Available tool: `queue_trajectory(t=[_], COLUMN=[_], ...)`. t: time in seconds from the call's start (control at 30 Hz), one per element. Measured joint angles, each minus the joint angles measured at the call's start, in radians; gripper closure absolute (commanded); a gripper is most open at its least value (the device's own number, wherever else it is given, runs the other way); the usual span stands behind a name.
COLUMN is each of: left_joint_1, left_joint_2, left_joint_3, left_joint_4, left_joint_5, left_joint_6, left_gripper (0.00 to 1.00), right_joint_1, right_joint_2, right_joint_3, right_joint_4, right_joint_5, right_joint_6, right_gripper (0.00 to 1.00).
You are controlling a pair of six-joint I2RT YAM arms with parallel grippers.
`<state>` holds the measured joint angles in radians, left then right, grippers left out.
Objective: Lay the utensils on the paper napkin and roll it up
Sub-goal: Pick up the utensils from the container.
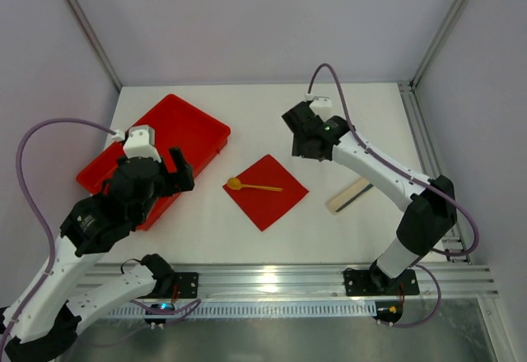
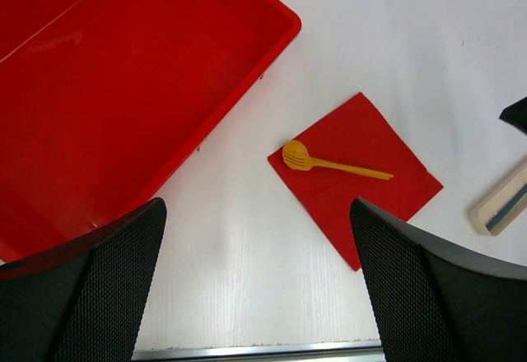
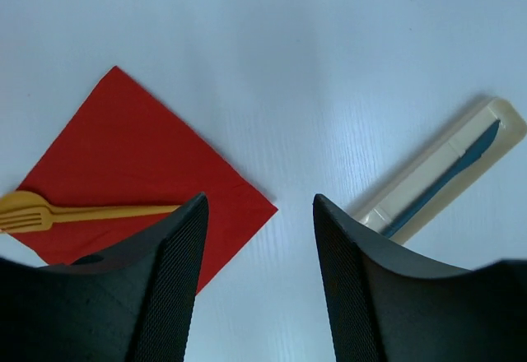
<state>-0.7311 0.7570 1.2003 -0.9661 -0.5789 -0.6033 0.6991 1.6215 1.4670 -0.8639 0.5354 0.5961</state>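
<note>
The red paper napkin (image 1: 272,196) lies flat as a diamond in the middle of the table. One of the utensils, a yellow-orange fork (image 1: 251,187), rests across it, head to the left. A second one, a blue knife in a pale sleeve (image 1: 350,195), lies on the bare table to the napkin's right. My left gripper (image 1: 165,177) hangs open over the tray's near right edge, holding nothing. Behind the napkin, my right gripper (image 1: 303,138) is open and empty above the table. The wrist views show the napkin (image 2: 362,189) (image 3: 140,164), fork (image 2: 329,163) (image 3: 74,211) and knife (image 2: 502,206) (image 3: 449,177).
A large rigid red tray (image 1: 198,123) sits at the left, seen with nothing in it in the left wrist view (image 2: 123,90). An aluminium rail (image 1: 272,280) runs along the near edge. Frame posts and grey walls close the back and sides.
</note>
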Motion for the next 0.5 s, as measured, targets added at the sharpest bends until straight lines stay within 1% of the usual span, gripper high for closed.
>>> queue_trajectory(t=[0.07, 0.1, 0.2, 0.27, 0.37, 0.5], left_joint_1=[0.0, 0.0, 0.0, 0.0, 0.0, 0.0], left_joint_2=[-0.02, -0.029, -0.05, -0.041, 0.01, 0.07], left_joint_3=[0.002, 0.003, 0.012, 0.023, 0.042, 0.054], left_joint_4=[-0.027, -0.043, -0.092, -0.116, -0.139, -0.157], left_joint_5=[0.014, 0.018, 0.03, 0.044, 0.059, 0.055], left_joint_6=[0.0, -0.001, -0.02, -0.03, -0.042, -0.039], left_gripper=[0.06, 0.07, 0.07, 0.07, 0.07, 0.06], right_joint_1=[-0.041, -0.067, -0.132, -0.169, -0.227, -0.294], right_joint_2=[0.001, 0.006, 0.031, 0.042, 0.048, 0.053], right_joint_3=[0.031, 0.056, 0.138, 0.152, 0.096, -0.005], right_joint_4=[-0.069, -0.114, -0.247, -0.309, -0.353, -0.353], right_joint_5=[-0.019, -0.026, -0.023, -0.031, -0.071, -0.122], right_joint_6=[0.108, 0.157, 0.307, 0.384, 0.463, 0.505], right_gripper=[0.49, 0.5, 0.51, 0.51, 0.58, 0.64])
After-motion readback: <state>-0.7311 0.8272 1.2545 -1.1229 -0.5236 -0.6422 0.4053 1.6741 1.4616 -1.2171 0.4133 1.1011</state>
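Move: Roughly level with the right hand and about 14 cm to its right, the dark knife lies in the beige container, some 15 cm below; the container's middle is about 1 cm farther out than the knife's. The red napkin's middle is 12 cm left and 1 cm back, with the fork and spoon on it 15 cm left and level ahead. From the left hand, the knife is some 11 cm ahead, 40 cm right and 28 cm down. Swinging right by about 10 cm, away from the napkin and towards the knife's container, the empty right hand rises slightly, then sinks to end 5 cm lower and draws back 3 cm. Its wrist turns some 40 degrees clockwise and tips down while the fingers narrow without touching anything. The open left hand eases a couple of centimetres down and slightly back, tipping downward. ##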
